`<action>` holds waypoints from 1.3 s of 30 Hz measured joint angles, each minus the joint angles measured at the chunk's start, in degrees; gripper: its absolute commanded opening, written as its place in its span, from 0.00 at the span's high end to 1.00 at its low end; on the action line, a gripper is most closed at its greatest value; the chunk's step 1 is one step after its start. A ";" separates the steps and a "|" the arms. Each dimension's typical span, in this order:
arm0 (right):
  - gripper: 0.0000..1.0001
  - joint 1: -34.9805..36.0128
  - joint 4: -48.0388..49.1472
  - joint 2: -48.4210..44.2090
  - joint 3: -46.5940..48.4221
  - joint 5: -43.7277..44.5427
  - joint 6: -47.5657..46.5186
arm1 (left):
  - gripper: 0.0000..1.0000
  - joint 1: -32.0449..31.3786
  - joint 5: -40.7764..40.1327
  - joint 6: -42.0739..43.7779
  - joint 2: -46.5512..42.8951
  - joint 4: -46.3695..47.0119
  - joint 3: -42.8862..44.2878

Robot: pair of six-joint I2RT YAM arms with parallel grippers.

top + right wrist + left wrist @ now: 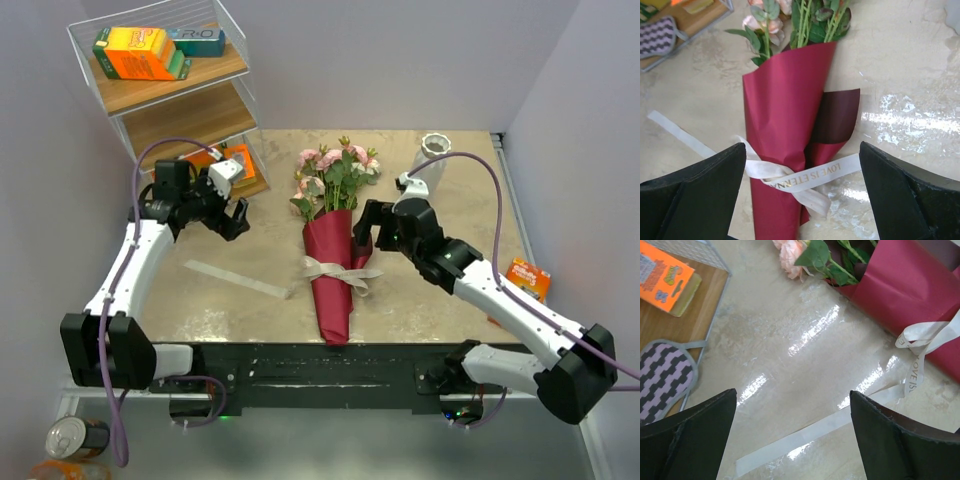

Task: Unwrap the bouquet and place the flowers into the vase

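Observation:
The bouquet (331,270) lies in the middle of the table, a dark maroon paper cone (785,100) tied with a cream ribbon (805,177). Its flowers (335,172), pink and cream roses, point toward the back. The whitish vase (433,155) with a wavy rim stands upright at the back right. My right gripper (362,235) hovers open just right of the cone; in the right wrist view it (802,145) straddles the ribbon knot from above. My left gripper (235,218) is open over bare table left of the bouquet, and in the left wrist view it (793,392) holds nothing.
A loose white strip (235,278) lies flat on the table left of the cone. A wire-and-wood shelf rack (170,95) at the back left holds an orange box (135,52); its lowest shelf carries a patterned pad (662,375). An orange packet (527,278) lies by the right wall.

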 measured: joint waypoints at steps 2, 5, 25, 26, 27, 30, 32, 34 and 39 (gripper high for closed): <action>0.01 0.00 -0.13 0.81 -0.68 0.04 -0.55 | 0.01 -1.46 -0.04 1.03 1.55 -0.04 -0.04; 0.01 0.04 0.61 0.35 -3.91 0.39 -1.90 | 0.01 -3.65 -0.04 3.06 3.26 -0.22 -0.46; 0.05 2.73 6.45 3.50 -18.45 4.33 10.38 | 0.00 -23.96 -3.19 11.19 9.11 -2.29 -8.24; 0.05 2.71 6.60 4.68 -18.03 4.28 10.93 | 0.01 -24.26 -3.43 11.17 9.57 -1.90 -8.26; 0.04 2.71 6.91 5.73 -17.79 4.13 11.47 | 0.01 -24.55 -3.50 11.13 9.86 -1.40 -8.33; 0.04 2.71 7.85 6.82 -17.79 2.84 13.05 | 0.00 -25.35 -3.74 10.93 10.01 0.07 -8.48; 0.04 2.71 9.40 6.62 -17.92 1.97 14.27 | 0.01 -26.08 -4.00 10.49 10.01 1.64 -8.79; 0.04 2.71 11.52 6.56 -18.21 0.96 15.43 | 0.01 -26.82 -4.15 10.10 10.05 2.86 -9.40; 0.05 2.71 15.76 7.69 -18.78 -1.53 18.43 | 0.01 -28.74 -4.42 9.51 11.06 4.66 -9.99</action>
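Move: The ribbon's left tail, where it folds on the table beside the bow, lies about 12 cm back, 13 cm right of and 17 cm below the left hand; the bow is some 6 cm farther right and 4 cm farther out than that fold. For the right hand, the short right tail is some 4 cm back, level sideways and 15 cm below. From this hand the bow is 4 cm back, 8 cm left; the blooms 18 cm ahead, 7 cm left. Down and inward from either side, both open grippers close in on the bow. The left sweeps right about 13 cm while sinking 12 cm and drawing back, turning some 30 degrees clockwise to come in beside the left tail. The right drops about 13 cm and back a little onto the line of the right tail, tipping farther down, then edges left with a slight roll; neither grips. ##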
